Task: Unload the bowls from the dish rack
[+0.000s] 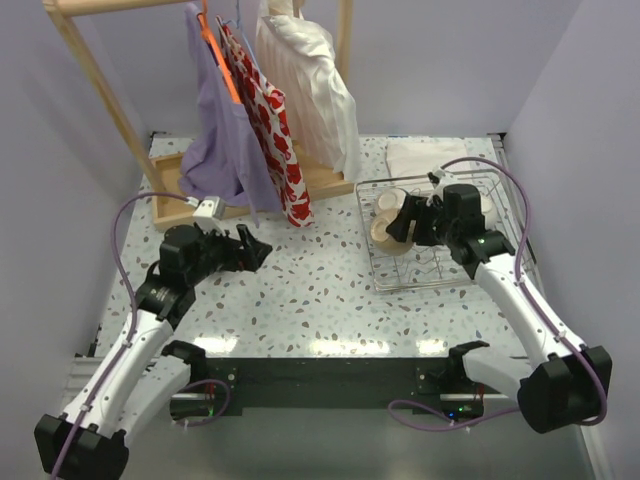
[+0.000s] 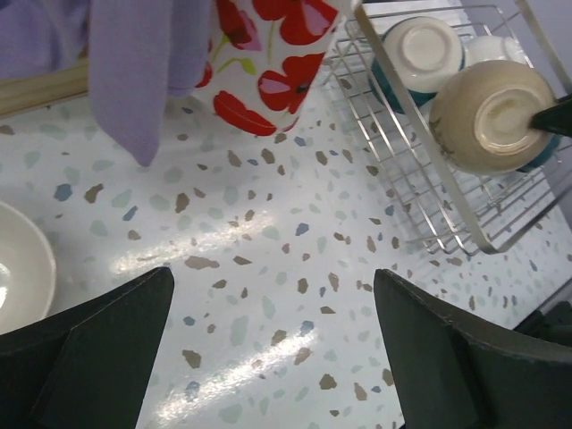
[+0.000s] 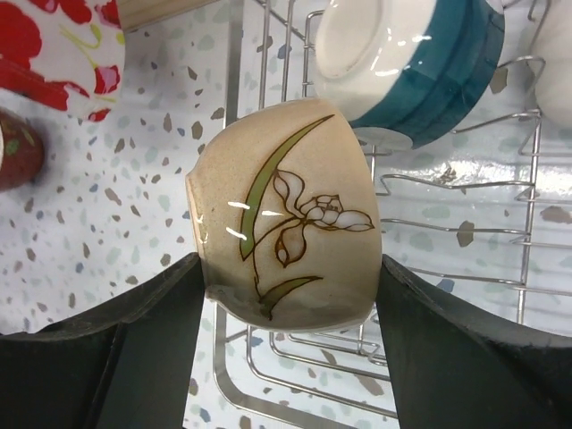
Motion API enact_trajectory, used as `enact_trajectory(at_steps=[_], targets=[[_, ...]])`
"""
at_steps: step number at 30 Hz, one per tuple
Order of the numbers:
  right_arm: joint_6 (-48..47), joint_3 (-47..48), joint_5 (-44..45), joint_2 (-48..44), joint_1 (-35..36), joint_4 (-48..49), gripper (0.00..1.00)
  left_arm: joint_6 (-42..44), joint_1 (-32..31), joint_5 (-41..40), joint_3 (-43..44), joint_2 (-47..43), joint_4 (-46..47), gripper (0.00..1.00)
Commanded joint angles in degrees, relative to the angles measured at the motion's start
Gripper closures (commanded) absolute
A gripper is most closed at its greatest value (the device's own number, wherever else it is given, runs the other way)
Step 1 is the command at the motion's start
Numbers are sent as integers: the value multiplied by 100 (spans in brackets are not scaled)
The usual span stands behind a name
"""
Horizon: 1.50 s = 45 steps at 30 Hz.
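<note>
My right gripper (image 3: 288, 268) is shut on a beige bowl (image 3: 286, 214) painted with a flower, one finger against each side, over the left part of the dish rack (image 3: 465, 232). The bowl lies on its side, base to the left. Behind it a teal-blue bowl (image 3: 420, 63) with a white inside leans in the rack. In the top view the held bowl (image 1: 381, 230) is at the silver wire dish rack (image 1: 440, 275)'s left edge. My left gripper (image 2: 273, 340) hangs open over bare table with nothing between its fingers. A cream bowl (image 2: 18, 268) sits on the table to its left.
A wooden clothes rack (image 1: 100, 90) with a purple garment (image 1: 225, 150), a red floral one (image 1: 275, 130) and a white one stands at the back. A folded white cloth (image 1: 420, 155) lies behind the dish rack. A dark red round thing (image 3: 18, 147) shows at the right wrist view's left edge.
</note>
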Motion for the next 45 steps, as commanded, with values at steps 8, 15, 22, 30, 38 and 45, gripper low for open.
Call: enact_trajectory(at_steps=[8, 15, 22, 30, 38, 45], targets=[[-2038, 672, 1211, -475, 1142, -64, 100, -741, -1504, -726, 772, 791, 178, 0], [-3049, 690, 1854, -616, 1880, -3, 100, -1224, -1857, -920, 1273, 1442, -110, 0], [-4085, 558, 2276, -765, 2846, 251, 100, -1558, -1884, -973, 1766, 1864, -516, 0], [-5000, 418, 3216, -616, 4305, 787, 100, -1655, -1884, -1034, 2425, 2347, -1254, 0], [-5713, -100, 3990, -309, 5422, 1719, 100, -2086, -1700, -658, 3136, 2804, -1930, 0], [-6337, -716, 4675, 60, 6011, 3018, 100, -2007, -821, 521, 3067, 3024, -2203, 4]])
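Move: The right hand already holds the beige bowl, just raised over the rack; the left hand's empty fingers, to which it is being taken, are about 29 cm to its left and 5 cm back, roughly level. The teal-and-white bowl lies 7 cm ahead, 8 cm lower. From the left hand the beige bowl is some 27 cm right and 5 cm ahead; the red bowl sits about 12 cm left, 2 cm ahead, 14 cm below. Keeping its pinch on the beige bowl, the right hand carries it left about 15 cm and back 10 cm out over the rack's near-left edge towards the left hand, rising at first, then sinking; the wrist rolls left side down, swings counter-clockwise and tips up, each near 50 degrees. The open left hand comes right some 8 cm to meet it, rising slightly and tipping down nearly 30 degrees. ##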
